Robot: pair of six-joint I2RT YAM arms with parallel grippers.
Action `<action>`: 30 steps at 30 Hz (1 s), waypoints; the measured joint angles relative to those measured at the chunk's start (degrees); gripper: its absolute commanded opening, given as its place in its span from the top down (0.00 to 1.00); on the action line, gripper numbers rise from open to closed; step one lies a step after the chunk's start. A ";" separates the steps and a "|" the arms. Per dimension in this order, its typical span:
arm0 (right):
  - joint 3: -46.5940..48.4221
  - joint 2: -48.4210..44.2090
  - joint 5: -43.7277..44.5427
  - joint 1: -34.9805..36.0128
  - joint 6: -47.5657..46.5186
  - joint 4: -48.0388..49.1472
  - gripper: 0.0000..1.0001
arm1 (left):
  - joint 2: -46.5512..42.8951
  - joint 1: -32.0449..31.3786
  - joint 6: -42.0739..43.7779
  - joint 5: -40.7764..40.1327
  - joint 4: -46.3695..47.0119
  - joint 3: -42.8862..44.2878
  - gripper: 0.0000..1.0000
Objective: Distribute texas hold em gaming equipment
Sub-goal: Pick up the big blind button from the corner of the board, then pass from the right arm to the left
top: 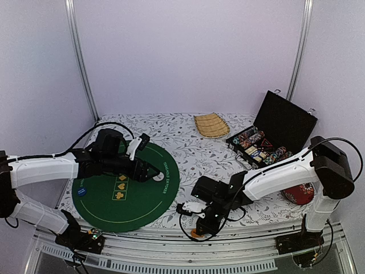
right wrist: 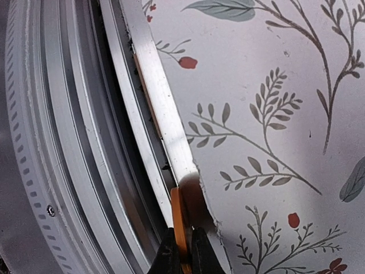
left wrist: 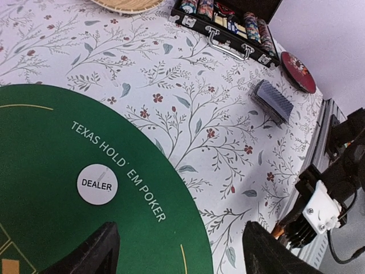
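Observation:
My right gripper [top: 197, 228] hangs at the table's near edge, shut on an orange token [right wrist: 178, 220] that stands edge-on between its fingertips [right wrist: 181, 257] beside the metal rail. Over the round green poker mat [top: 122, 202] my left gripper [left wrist: 179, 257] stands open, nothing between its fingers. A white DEALER button [left wrist: 97, 184] lies on the mat just ahead of it. One blue token [top: 82, 192] sits at the mat's left edge. A deck of blue-backed cards [left wrist: 272, 101] lies on the floral cloth. An open black case [top: 259, 147] holds rows of chips.
A tan woven tray [top: 211, 124] sits at the back centre. A red patterned cushion [top: 299, 193] lies by the right arm's base. The aluminium table rail [right wrist: 154, 85] runs right beside the right gripper. The case's raised lid [top: 288, 120] stands at the back right.

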 measured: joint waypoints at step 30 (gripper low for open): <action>10.80 -20.11 -21.88 -12.61 -1.16 13.38 0.98 | -8.57 -13.57 18.67 18.60 7.34 4.81 0.84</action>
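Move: The big blind button is already pinched in the right fingertips at the near table edge. From the left gripper it lies about 18 cm back, 15 cm right and 14 cm down; the left gripper is thus some 18 cm ahead, 15 cm left and 13 cm above the right. The dealer button is about 5 cm ahead, 3 cm right and 14 cm below the left hand, and the mat's middle 1 cm ahead and 10 cm left at that depth. The card pack lies roughly 17 cm ahead and 17 cm right of the right hand, at its height. Keep the right grip shut on the big blind button and whip it up about 27 cm, slightly forward and left, rolling the hand so its fingers swing up towards the left gripper, then hold there. Meanwhile raise the left gripper and draw it back about 12 cm each way, then somewhat right, turning clockwise and levelling its fingers; narrow them around the button's free end. ##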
